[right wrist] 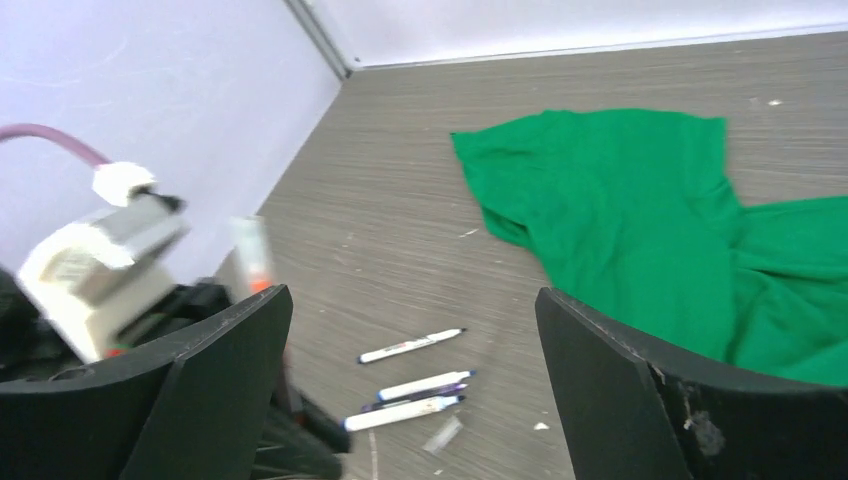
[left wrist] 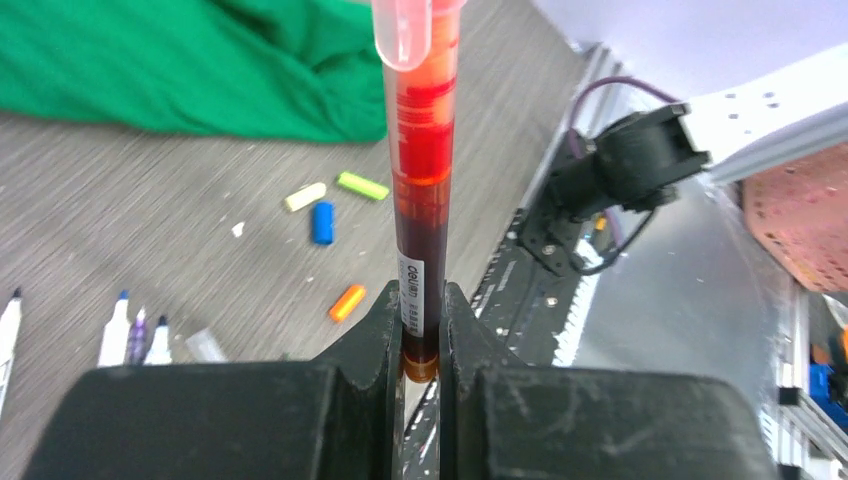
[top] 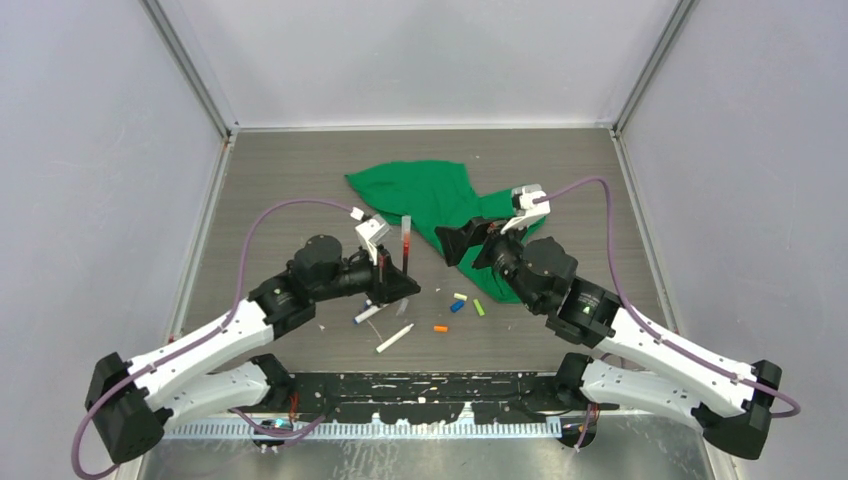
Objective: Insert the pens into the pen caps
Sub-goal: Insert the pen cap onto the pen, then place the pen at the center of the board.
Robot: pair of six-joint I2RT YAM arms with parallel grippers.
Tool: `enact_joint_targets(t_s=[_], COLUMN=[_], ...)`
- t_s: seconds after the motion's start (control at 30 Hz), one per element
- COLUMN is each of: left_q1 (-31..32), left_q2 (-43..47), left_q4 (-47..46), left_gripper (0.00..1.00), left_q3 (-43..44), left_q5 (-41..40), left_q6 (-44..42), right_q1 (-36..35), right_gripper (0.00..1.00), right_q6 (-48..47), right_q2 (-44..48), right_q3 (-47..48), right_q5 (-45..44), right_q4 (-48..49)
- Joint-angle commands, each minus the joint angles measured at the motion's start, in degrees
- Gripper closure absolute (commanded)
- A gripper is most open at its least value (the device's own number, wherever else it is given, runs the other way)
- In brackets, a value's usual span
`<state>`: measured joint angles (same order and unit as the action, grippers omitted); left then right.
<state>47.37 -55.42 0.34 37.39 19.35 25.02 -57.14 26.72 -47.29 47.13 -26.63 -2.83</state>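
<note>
My left gripper (left wrist: pixel 421 330) is shut on the lower end of a red pen (left wrist: pixel 420 200), held upright above the table (top: pixel 405 245). A clear pen cap (left wrist: pixel 415 30) sits over the pen's top end. My right gripper (top: pixel 462 243) hangs open and empty just right of that pen, over the edge of the cloth; its fingers (right wrist: pixel 220 380) are spread wide. Three white pens (right wrist: pixel 410 346) (right wrist: pixel 425 384) (right wrist: pixel 400 412) lie below. Loose pen caps lie on the table: cream (left wrist: pixel 305 196), green (left wrist: pixel 362 185), blue (left wrist: pixel 322 222), orange (left wrist: pixel 347 302) and clear (left wrist: pixel 205 345).
A crumpled green cloth (top: pixel 430 195) covers the middle back of the table, partly under the right arm. Another white pen (top: pixel 394 338) lies near the front edge. Grey walls enclose the table on three sides, and a metal rail (top: pixel 420 385) runs along the near edge.
</note>
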Motion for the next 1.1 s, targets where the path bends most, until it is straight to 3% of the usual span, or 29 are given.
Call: enact_joint_targets(t_s=[0.0, 0.17, 0.3, 0.4, 0.5, 0.6, 0.7, 0.87, 1.07], left_q1=[-0.4, -1.7, -3.3, -8.5, -21.1, -32.4, -40.0, -41.0, -41.1], left_q2=[3.3, 2.5, 1.2, -1.6, -7.9, -13.1, -20.7, -29.8, -36.4], left_q4=[-1.8, 2.7, 7.3, 18.8, 35.5, 42.4, 47.3, 53.9, 55.7], left_gripper=[1.00, 1.00, 1.00, 1.00, 1.00, 1.00, 1.00, 1.00, 1.00], left_q3=[5.5, 11.7, 15.7, 19.1, 23.7, 24.2, 25.6, 30.1, 30.9], left_q5=[10.1, 22.2, 24.6, 13.8, 3.8, -3.3, -6.9, -28.1, -30.3], left_q6=[-1.6, -1.5, -2.8, -6.0, -6.3, -6.6, -10.6, -14.8, -20.5], right_q1=[2.0, 7.2, 11.1, 14.2, 16.6, 17.5, 17.8, 18.0, 18.4], right_gripper=[0.00, 0.00, 0.00, 0.00, 0.00, 0.01, 0.01, 0.01, 0.01], right_q6=[-6.7, -6.1, -4.2, -3.2, -2.5, -2.2, -2.3, -2.2, -0.8], right_q2=[2.0, 3.7, 4.4, 4.3, 3.7, 3.9, 4.6, 5.6, 5.5], right_q3=[1.3, -0.6, -2.5, -2.8, -3.0, -4.1, -4.8, -6.2, -7.2], right_q5=[-3.0, 2.9, 6.1, 7.2, 8.9, 9.8, 9.7, 10.3, 12.3], right_q4=[-2.0, -2.3, -2.9, -4.6, -6.4, -6.5, -6.7, -6.4, -5.9])
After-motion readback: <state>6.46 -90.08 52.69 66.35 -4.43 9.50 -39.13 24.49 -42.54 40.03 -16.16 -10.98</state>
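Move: The left hand holds the capped red pen; the bare table at the left side that it is carried to lies about 27 cm left, 12 cm ahead and 20 cm below. The rainbow pen lies 10 cm left and 9 cm ahead of that hand, the blue-tipped pens 7 cm left and 4 cm ahead, both 20 cm down. From the empty right hand, the blue cap is about 30 cm below, 3 cm back and 1 cm right; the lime cap is 4 cm back, 6 cm right. Still pinching the red pen by its lower end, the left hand lifts about 10 cm while easing back slightly, then swings some 27 cm left and well forward over the loose pens, sinking about 22 cm from its peak as the fingers turn to point down. The right hand, empty and wide open, shifts about 7 cm right and 7 cm down, with a little forward. ##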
